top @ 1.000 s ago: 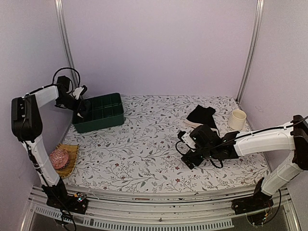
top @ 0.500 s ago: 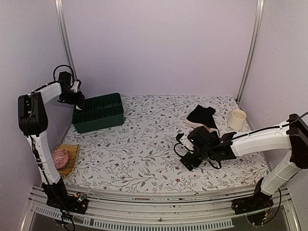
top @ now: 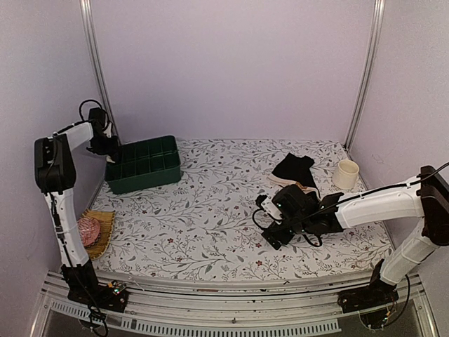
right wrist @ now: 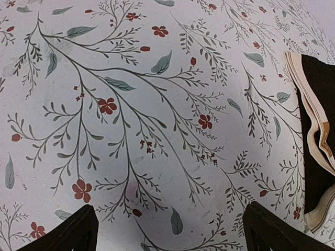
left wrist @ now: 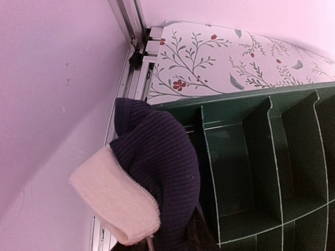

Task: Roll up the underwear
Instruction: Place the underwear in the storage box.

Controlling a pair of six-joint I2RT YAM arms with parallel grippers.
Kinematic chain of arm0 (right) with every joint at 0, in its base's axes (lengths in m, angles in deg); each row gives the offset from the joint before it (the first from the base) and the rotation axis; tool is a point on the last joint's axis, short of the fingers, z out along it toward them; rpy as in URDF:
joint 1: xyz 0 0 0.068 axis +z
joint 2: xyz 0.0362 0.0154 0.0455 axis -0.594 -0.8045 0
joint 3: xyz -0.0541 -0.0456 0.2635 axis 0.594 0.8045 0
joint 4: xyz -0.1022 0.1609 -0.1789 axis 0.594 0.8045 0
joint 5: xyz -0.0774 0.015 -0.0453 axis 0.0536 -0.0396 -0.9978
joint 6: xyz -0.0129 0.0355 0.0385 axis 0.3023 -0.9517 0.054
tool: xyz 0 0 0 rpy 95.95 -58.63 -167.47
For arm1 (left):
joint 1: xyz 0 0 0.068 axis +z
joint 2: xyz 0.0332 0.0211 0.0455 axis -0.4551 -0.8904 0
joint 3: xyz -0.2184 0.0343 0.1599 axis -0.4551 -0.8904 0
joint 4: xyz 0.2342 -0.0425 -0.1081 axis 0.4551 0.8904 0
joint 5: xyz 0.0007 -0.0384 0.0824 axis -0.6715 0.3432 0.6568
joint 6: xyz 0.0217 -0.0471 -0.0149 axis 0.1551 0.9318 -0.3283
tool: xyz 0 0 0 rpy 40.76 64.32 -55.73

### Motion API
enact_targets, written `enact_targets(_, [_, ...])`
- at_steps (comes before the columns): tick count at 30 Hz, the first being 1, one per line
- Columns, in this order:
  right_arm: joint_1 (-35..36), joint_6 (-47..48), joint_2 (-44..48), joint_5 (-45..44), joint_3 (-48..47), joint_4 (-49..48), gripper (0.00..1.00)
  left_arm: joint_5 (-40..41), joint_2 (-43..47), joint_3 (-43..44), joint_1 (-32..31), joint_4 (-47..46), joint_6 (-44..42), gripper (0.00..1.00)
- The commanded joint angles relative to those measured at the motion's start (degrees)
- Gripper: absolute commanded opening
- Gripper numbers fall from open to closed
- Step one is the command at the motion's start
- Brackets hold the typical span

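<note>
My left gripper (top: 110, 144) is shut on a rolled piece of underwear (left wrist: 157, 167), dark ribbed fabric with a cream band, which hides its fingertips. It hangs over the far left end of the dark green compartment tray (top: 144, 180), close to the left wall. The tray's compartments (left wrist: 261, 157) seen in the left wrist view hold nothing. More underwear (top: 294, 168), black with a cream-beige piece (right wrist: 310, 117) under it, lies in a pile on the right of the table. My right gripper (right wrist: 172, 235) hovers open over bare floral cloth just left of that pile, nothing between its fingers (right wrist: 73, 232).
A cream cup (top: 346, 173) stands at the far right beside the pile. A pink knitted ball (top: 87, 230) rests on a woven mat (top: 105, 223) at the near left edge. The left wall and a metal corner post (left wrist: 137, 31) are very close to my left gripper.
My left gripper has drawn back and left with the rolled underwear, from above the tray's left end toward the wall. My right gripper has crept slightly left.
</note>
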Motion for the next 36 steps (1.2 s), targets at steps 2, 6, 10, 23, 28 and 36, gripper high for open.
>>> enact_targets(2, [0.5, 0.5, -1.3, 0.6, -1.5, -0.5, 0.99, -1.2, -3.9, 4.8, 0.5, 1.8, -1.2, 0.0])
enact_targets(6, [0.6, 0.5, -1.4, 0.5, -1.5, -0.5, 0.99, -3.4, -7.0, 8.1, 0.7, 4.3, -2.7, 0.0])
enact_targets(10, [0.6, 0.6, -1.5, 0.5, -1.5, -0.6, 0.99, -7.6, -11.0, 12.4, 1.2, 9.8, -3.1, 0.0])
enact_targets(23, [1.0, 0.6, -2.4, 0.4, -2.0, -0.4, 0.99, -8.4, -16.6, 15.4, 1.8, 15.9, -6.1, 0.0])
enact_targets(28, [1.2, 0.7, -2.8, 0.4, -2.1, -0.4, 0.99, -7.4, -21.7, 19.8, 2.1, 18.6, -7.4, 0.0])
enact_targets(36, [1.3, 0.9, -4.1, 0.7, -2.7, -0.4, 0.99, -4.5, -19.6, 19.4, 2.1, 16.1, -7.8, 0.2])
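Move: Above the green storage box's far-left corner, the left hand holds the rolled underwear; the corner compartment it is meant for lies about 8 cm below, some 2 cm ahead and 3 cm right. The middle of the whole box is about 15 cm right and 5 cm back. The wicker basket stands roughly 33 cm back and about level sideways. From the right hand, that compartment is some 33 cm ahead and 64 cm left, 2 cm lower. Lowering the still-pinched underwear into the box's far-left corner compartment, the left hand sinks about 8 cm in stages. It first eases forward a couple of centimetres, draws back slightly, then works forward again on the way down. The wrist tips the fingers some 10 degrees closer to vertical and turns a little clockwise; the fingers keep their hold. ##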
